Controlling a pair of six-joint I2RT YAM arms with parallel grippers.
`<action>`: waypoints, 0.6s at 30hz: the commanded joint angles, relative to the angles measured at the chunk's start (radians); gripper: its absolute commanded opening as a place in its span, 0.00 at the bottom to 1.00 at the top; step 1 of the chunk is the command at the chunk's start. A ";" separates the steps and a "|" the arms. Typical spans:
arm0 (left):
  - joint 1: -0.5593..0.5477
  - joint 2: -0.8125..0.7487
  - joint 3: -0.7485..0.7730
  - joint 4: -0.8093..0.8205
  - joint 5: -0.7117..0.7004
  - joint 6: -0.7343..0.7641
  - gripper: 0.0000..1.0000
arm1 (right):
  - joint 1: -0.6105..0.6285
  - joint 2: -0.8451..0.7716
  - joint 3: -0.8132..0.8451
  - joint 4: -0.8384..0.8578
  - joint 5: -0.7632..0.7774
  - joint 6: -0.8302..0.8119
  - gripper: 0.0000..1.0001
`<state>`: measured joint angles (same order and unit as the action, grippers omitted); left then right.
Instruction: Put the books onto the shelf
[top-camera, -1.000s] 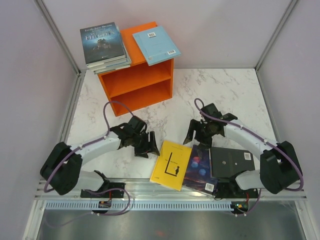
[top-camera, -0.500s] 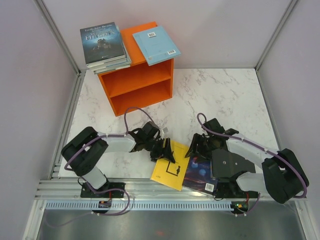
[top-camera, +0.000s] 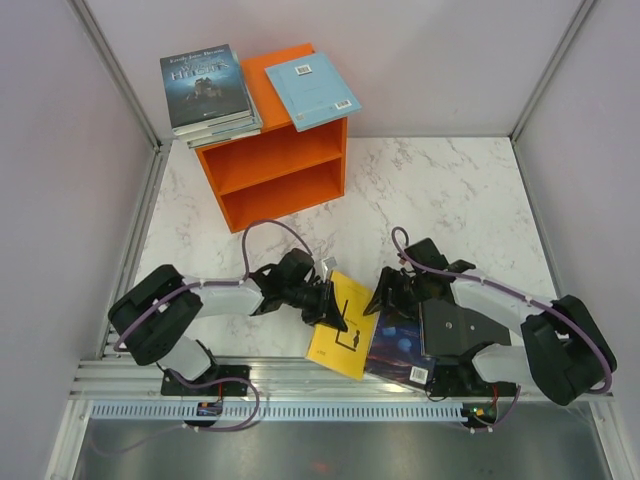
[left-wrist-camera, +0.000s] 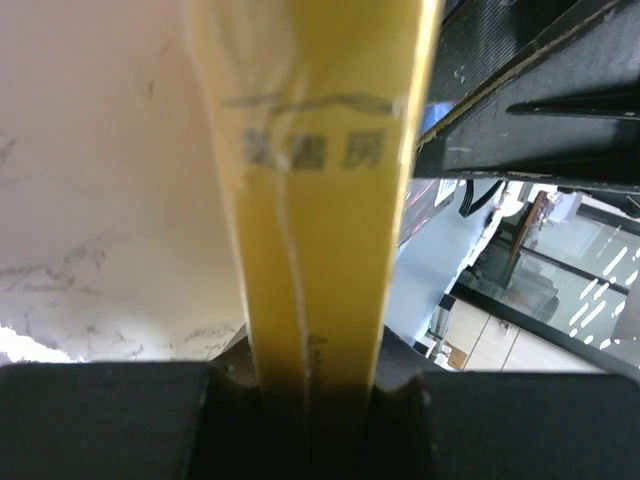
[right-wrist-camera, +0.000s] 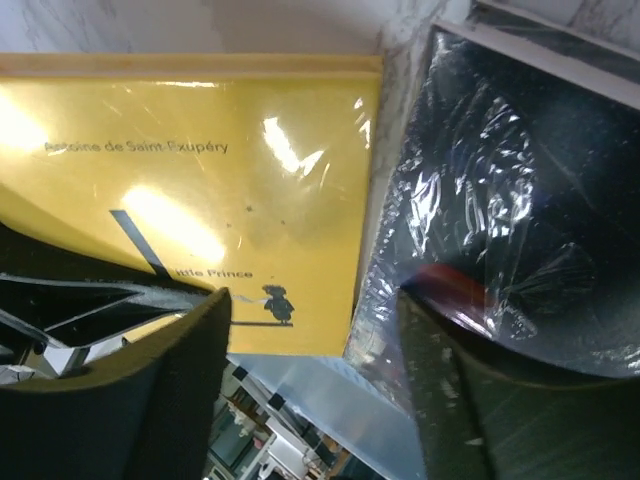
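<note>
A yellow book (top-camera: 348, 328) lies near the table's front edge, and my left gripper (top-camera: 331, 309) is shut on its left edge. In the left wrist view its yellow spine (left-wrist-camera: 320, 200) runs up from between the closed jaws of the left gripper (left-wrist-camera: 318, 385). My right gripper (top-camera: 385, 296) stands open just right of it, over the seam between the yellow book (right-wrist-camera: 200, 180) and a dark blue book (top-camera: 400, 345). A black book (top-camera: 455, 325) lies beside that. The orange shelf (top-camera: 275, 165) stands at the back left with both compartments bare.
A stack of dark-covered books (top-camera: 207, 90) and a light blue book (top-camera: 313, 90) rest on the shelf's top. Grey walls close in the marble table (top-camera: 450, 190) on three sides. A metal rail (top-camera: 330, 385) runs along the front edge.
My left gripper has swung right to the yellow book and shut on its left edge. The right gripper has come down lower over the books and narrowed a little.
</note>
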<state>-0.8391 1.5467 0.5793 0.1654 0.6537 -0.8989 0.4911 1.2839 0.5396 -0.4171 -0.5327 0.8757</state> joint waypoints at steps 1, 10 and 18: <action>0.005 -0.082 0.000 -0.199 -0.121 0.020 0.02 | 0.001 -0.018 0.038 -0.083 0.183 -0.076 0.75; 0.162 -0.450 0.011 -0.271 -0.114 -0.115 0.02 | 0.003 -0.098 0.252 0.021 0.022 -0.011 0.98; 0.227 -0.574 0.002 0.024 -0.094 -0.374 0.02 | 0.001 -0.135 0.174 0.198 -0.067 0.129 0.98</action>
<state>-0.6235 1.0313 0.5579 -0.0288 0.5289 -1.1187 0.4934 1.1809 0.7277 -0.3138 -0.5495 0.9348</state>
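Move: The left hand already grips the yellow book near its spine, the book's middle about 4 cm to its right. The orange shelf it is bound for has its middle some 42 cm ahead, 19 cm left and 13 cm higher; the light-blue book on it is about 41 cm ahead, 8 cm left and 30 cm up. From the right hand, the yellow book's middle lies about 9 cm left and 5 cm back, the dark blue book's some 9 cm back and 4 cm right. Keeping its pinch on the yellow book's spine side, the left hand lifts it about 11 cm, easing left at first and then forward towards the shelf, while turning some 25 degrees counter-clockwise. The right hand rises about 10 cm and goes forward, then a little left, beside the book's free edge, spreading its fingers nearly full and tilting their tips forward. ##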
